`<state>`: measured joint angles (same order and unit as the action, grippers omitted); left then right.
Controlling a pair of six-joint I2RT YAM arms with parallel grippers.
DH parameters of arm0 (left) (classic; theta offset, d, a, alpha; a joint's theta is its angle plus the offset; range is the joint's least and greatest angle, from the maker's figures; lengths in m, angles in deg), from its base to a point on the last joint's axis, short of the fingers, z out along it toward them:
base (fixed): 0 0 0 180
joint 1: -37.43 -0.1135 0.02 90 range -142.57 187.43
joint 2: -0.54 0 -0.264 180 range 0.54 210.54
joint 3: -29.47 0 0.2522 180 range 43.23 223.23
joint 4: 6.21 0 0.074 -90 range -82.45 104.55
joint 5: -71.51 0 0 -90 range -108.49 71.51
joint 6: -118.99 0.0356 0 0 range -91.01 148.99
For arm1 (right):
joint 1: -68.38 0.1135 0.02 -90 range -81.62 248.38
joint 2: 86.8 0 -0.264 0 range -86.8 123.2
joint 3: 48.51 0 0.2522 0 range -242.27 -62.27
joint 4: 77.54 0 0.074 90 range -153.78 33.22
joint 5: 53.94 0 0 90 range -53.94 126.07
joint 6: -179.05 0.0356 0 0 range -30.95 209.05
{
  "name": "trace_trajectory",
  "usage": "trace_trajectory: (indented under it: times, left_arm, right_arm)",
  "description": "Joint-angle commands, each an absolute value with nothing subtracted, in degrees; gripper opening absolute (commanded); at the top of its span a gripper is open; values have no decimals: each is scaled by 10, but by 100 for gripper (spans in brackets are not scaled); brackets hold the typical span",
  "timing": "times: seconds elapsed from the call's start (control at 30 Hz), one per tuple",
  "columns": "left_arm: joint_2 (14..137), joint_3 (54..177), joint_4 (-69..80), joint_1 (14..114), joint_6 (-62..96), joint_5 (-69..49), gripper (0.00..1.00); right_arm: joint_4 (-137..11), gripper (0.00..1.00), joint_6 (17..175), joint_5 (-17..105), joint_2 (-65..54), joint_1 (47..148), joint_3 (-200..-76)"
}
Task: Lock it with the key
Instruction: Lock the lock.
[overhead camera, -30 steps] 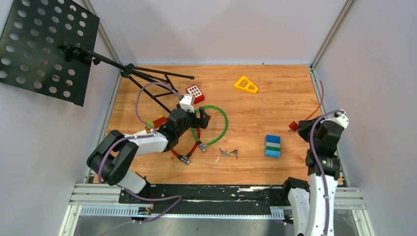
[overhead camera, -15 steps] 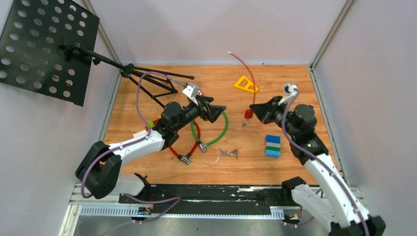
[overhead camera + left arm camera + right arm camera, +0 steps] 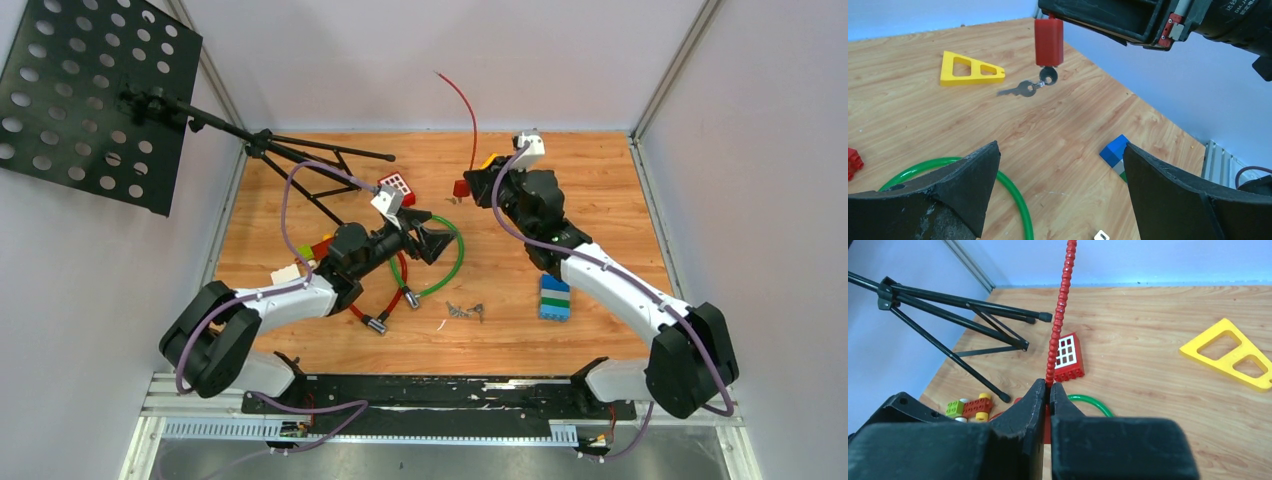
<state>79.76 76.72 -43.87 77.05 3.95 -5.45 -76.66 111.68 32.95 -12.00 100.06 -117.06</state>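
My right gripper [image 3: 478, 187] is shut on a red ribbed cable [image 3: 1060, 305], just above its red lock body [image 3: 1049, 42]. The lock hangs in the air over the back middle of the table. Silver keys [image 3: 1024, 89] dangle from the lock's underside. In the top view the cable [image 3: 468, 115] arcs up over the back wall. My left gripper [image 3: 447, 235] stands open and empty, lifted above a green cable loop [image 3: 455, 250]. It points at the hanging lock, a short way below and in front of it. From the left wrist the jaws [image 3: 1060, 147] frame bare wood.
A red cable lock with silver ends [image 3: 385, 300] and a loose key bunch [image 3: 465, 311] lie near the middle. A blue-green block [image 3: 555, 297] sits right, a yellow triangle [image 3: 970, 70] at the back, a red window brick [image 3: 396, 186] and tripod legs [image 3: 310, 165] back left.
The right arm swung from the table's right edge to the back middle, carrying the red lock and cable. The left gripper rose higher above the table and turned toward it, staying open.
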Motion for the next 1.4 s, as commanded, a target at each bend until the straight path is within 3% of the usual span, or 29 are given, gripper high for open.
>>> trace_trajectory:
  times: [0.0,0.2,0.47,0.77,0.87,1.0,1.13,1.23,1.37]
  left_arm:
    - [809,764,-488,769,46,-68,99]
    - [850,764,-520,769,33,-53,100]
    - [849,742,-517,769,56,-120,98]
    - [837,727,-528,769,54,-138,78]
    - [836,722,-548,769,51,-126,80]
    - [833,715,-562,769,47,-123,92]
    - [827,705,-570,769,45,-148,92]
    - [819,701,-572,769,44,-153,86]
    - [808,699,-562,769,48,-159,68]
  right_arm:
    - [-902,0,1101,378,-108,1000,-1161]
    - [-952,0,1104,471,-113,1001,-1084]
    - [-901,0,1077,539,-131,1001,-1102]
    - [-898,0,1090,630,-78,1001,-1134]
    - [-896,0,1098,615,-72,1001,-1136]
    - [-894,0,1103,616,-61,1005,-1142]
    - [-898,0,1100,638,-52,1014,-1152]
    - [-881,0,1083,642,-42,1025,-1167]
    - [-877,0,1077,653,-33,1038,-1180]
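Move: The red key fob hangs by its cord from the right hand's shut fingers, some 3 cm directly under them. From the left hand, open and empty, the fob is about 8 cm ahead, 6 cm to the right and 2 cm higher. From the right hand, the left's open fingers lie roughly 8 cm back, 6 cm left and 5 cm lower. From the left hand, the green cable loop is 3 cm ahead, 3 cm left and 20 cm below, and the red brick 17 cm ahead, 10 cm left, equally low. Keeping its shut grip on the cord, the right hand carries the red fob left by about 8 cm while drawing it back and lowering it into the gap between the left hand's fingers, and swings counter-clockwise some 30 degrees so that it reaches in across them. The left hand waits wide open but sinks nearly 5 cm under the fob, drifts a little left and comes back up slightly, its fingers just starting to narrow at the end without pinching the fob. ##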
